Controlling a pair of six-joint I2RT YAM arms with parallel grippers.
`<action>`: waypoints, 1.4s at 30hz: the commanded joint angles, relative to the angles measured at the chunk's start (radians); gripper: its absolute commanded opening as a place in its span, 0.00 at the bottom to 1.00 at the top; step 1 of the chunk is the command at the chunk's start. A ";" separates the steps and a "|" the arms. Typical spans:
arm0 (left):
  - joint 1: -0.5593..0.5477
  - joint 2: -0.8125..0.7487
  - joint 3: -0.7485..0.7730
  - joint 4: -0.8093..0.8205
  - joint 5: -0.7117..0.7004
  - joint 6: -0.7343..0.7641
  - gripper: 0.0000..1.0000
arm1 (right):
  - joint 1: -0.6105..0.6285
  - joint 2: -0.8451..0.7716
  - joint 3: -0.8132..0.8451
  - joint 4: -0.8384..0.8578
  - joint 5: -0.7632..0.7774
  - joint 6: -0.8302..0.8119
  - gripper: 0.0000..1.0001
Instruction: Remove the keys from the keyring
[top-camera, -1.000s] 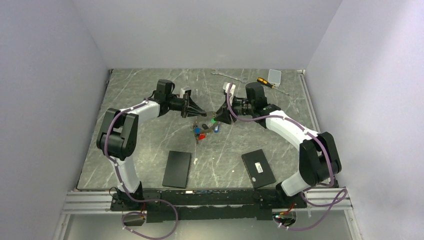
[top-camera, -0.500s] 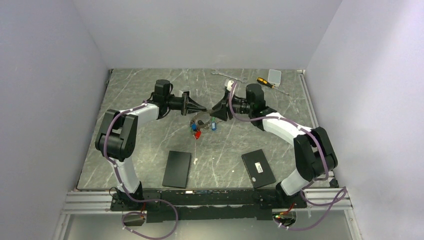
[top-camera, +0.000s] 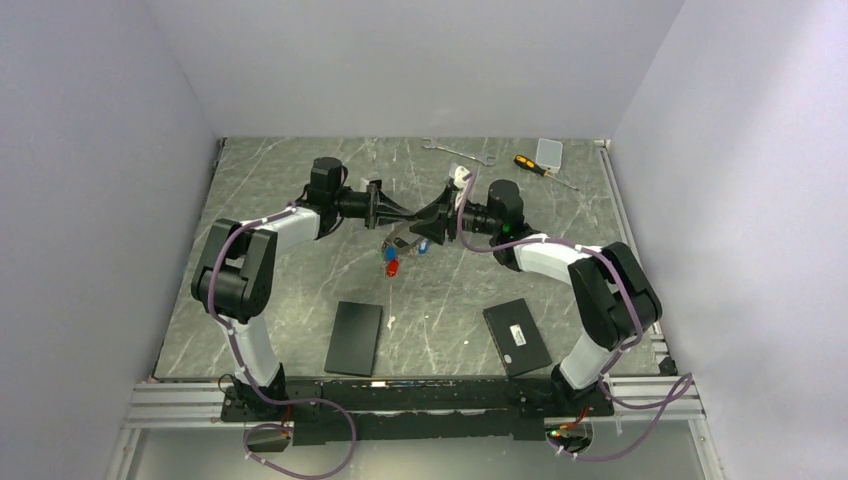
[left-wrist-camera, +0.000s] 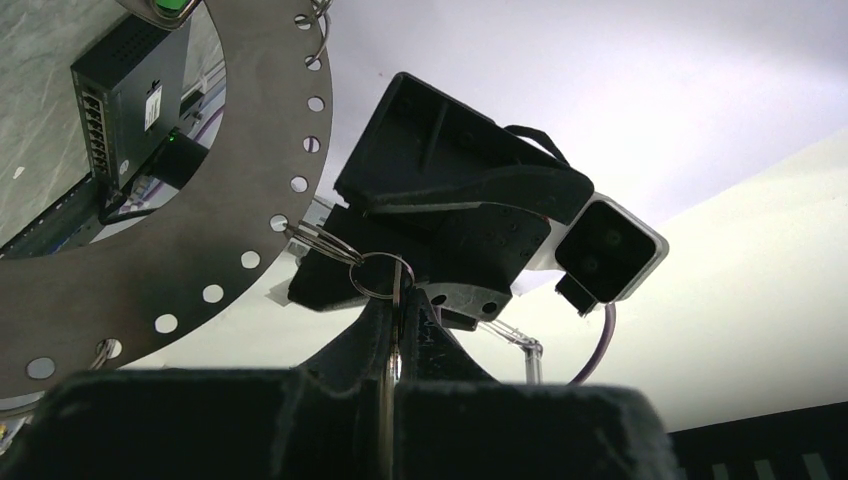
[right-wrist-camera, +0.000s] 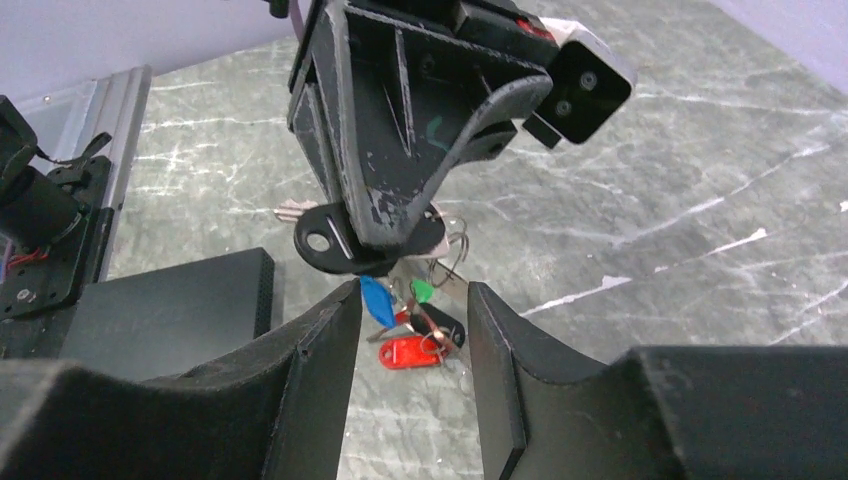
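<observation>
The keyring (left-wrist-camera: 205, 235), a flat grey band pierced with holes, hangs in the air at mid-table and fills the left of the left wrist view. My left gripper (top-camera: 402, 214) (left-wrist-camera: 398, 305) is shut on a thin key whose small split ring (left-wrist-camera: 380, 275) links to the band. Its black tag (right-wrist-camera: 325, 240) pokes out from the left gripper (right-wrist-camera: 400, 130). More keys (top-camera: 392, 262) with blue (right-wrist-camera: 378, 298), green (right-wrist-camera: 422, 290), black and red (right-wrist-camera: 410, 352) tags dangle below. My right gripper (top-camera: 428, 216) (right-wrist-camera: 412, 294) faces the left one, open, its fingers either side of the dangling tags.
Two flat black boxes (top-camera: 355, 338) (top-camera: 517, 337) lie near the front of the marble table (top-camera: 290, 290); one of them (right-wrist-camera: 170, 310) shows at the right wrist view's left. A silver wrench (top-camera: 455, 152), a screwdriver (top-camera: 535, 168) and a small clear box (top-camera: 549, 151) lie at the back.
The right gripper has moved closer to the left one, which has stayed almost still with the key bunch. The right jaws have widened a little.
</observation>
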 joint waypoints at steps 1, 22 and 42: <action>-0.010 -0.030 -0.001 0.062 0.023 -0.023 0.00 | 0.013 0.014 -0.010 0.136 0.018 0.018 0.47; 0.005 -0.032 -0.002 0.069 0.028 0.004 0.00 | -0.014 0.009 -0.007 0.162 0.027 0.000 0.00; 0.047 -0.036 -0.036 -0.061 0.007 0.159 0.00 | -0.055 0.009 -0.084 0.476 -0.035 0.229 0.00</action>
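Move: The right hand, half open, has the split ring linked to the held key about 1 cm ahead and 1 cm to its left, nearly level; the black key, in the left hand's fingers, is some 3 cm to its left. The big metal ring hangs some 3 cm back, 3 cm left and 6 cm below, with the red tag about 5 cm back, 4 cm left and 10 cm down. From the left hand, the split ring is about 2 cm right. Right hand eases 1.5 cm forward, pinches the split ring, then the hands part about 3 cm, left sinking. ##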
